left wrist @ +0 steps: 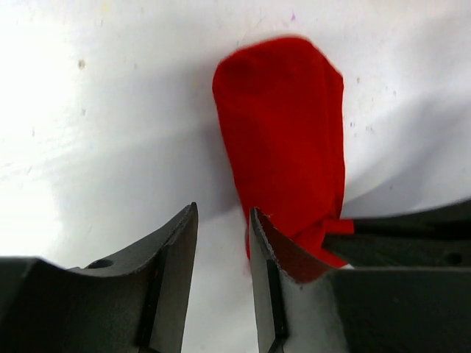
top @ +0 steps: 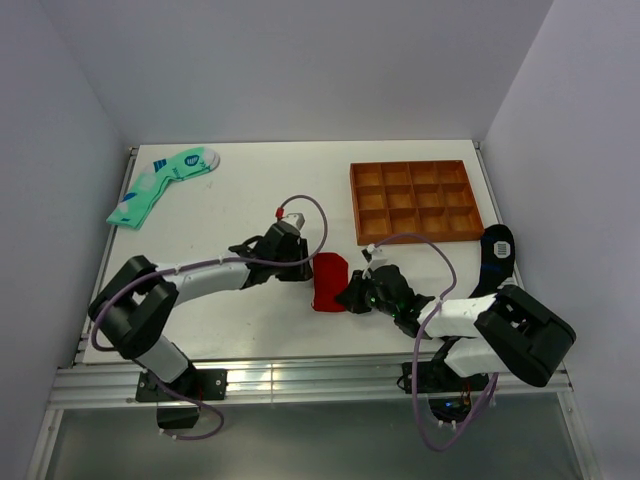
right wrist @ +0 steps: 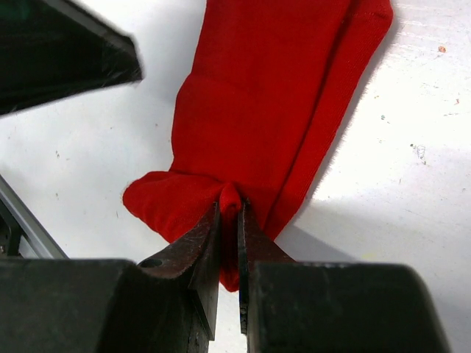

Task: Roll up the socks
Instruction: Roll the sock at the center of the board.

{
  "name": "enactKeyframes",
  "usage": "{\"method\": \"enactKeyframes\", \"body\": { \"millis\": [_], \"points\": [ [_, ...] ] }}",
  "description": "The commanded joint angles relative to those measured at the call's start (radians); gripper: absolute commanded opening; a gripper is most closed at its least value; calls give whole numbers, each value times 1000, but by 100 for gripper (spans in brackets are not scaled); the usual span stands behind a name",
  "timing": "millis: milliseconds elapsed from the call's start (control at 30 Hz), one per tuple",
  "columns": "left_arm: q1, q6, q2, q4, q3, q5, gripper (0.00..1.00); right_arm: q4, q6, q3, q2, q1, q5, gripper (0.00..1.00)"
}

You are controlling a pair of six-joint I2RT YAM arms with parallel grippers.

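Note:
The red socks (top: 329,283) lie folded flat on the white table between the two arms. In the right wrist view my right gripper (right wrist: 229,213) is shut on a pinched fold at the near edge of the socks (right wrist: 272,110). My left gripper (left wrist: 223,220) stands open at the socks' left side. Mostly bare table shows between its fingers, and its right finger (left wrist: 266,257) rests against the edge of the socks (left wrist: 283,140). In the top view the left gripper (top: 304,262) is at the upper left of the socks and the right gripper (top: 352,292) at their right edge.
A brown compartment tray (top: 414,200) stands at the back right. A mint-green sock with blue marks (top: 162,183) lies at the back left. A black sock with white pattern (top: 496,252) lies by the right edge, near the right arm.

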Motion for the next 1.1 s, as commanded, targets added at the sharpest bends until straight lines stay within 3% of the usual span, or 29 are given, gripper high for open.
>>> {"method": "enactKeyframes", "body": {
  "millis": [0, 233, 633, 700, 900, 1067],
  "points": [
    [33, 26, 76, 105, 65, 38, 40, -72, -17, 7, 17, -3, 24, 0],
    [71, 64, 176, 192, 102, 167, 40, -74, -21, 13, 18, -3, 18, 0],
    [79, 90, 351, 169, 206, 262, 39, -67, -21, 8, 14, -1, 10, 0],
    [79, 84, 363, 177, 203, 265, 33, -67, -21, 7, 15, -3, 10, 0],
    [79, 74, 384, 176, 202, 267, 1, -67, -21, 8, 17, -3, 12, 0],
    [83, 37, 306, 183, 144, 183, 0, -103, -27, 31, 6, -1, 13, 0]
  ]
}}
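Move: The red sock's far left corner lies about 5 cm ahead of the left gripper, 6 cm to its right and 3 cm below; the sock's middle is some 9 cm to the right, 1 cm back and 4 cm lower. The wooden tray's middle is around 25 cm ahead and 35 cm right. From the right gripper, already holding the sock's near end, that corner is roughly 12 cm ahead and 8 cm left, at about the same height. Bring the left gripper forward and down about 3 cm with its fingers part open, then carry on right and forward, roughly 8 cm level travel in all, turning slightly clockwise, onto the sock's far left corner. Shut the fingers there to pinch the corner, while the right gripper stays put and keeps its hold on the near end. ##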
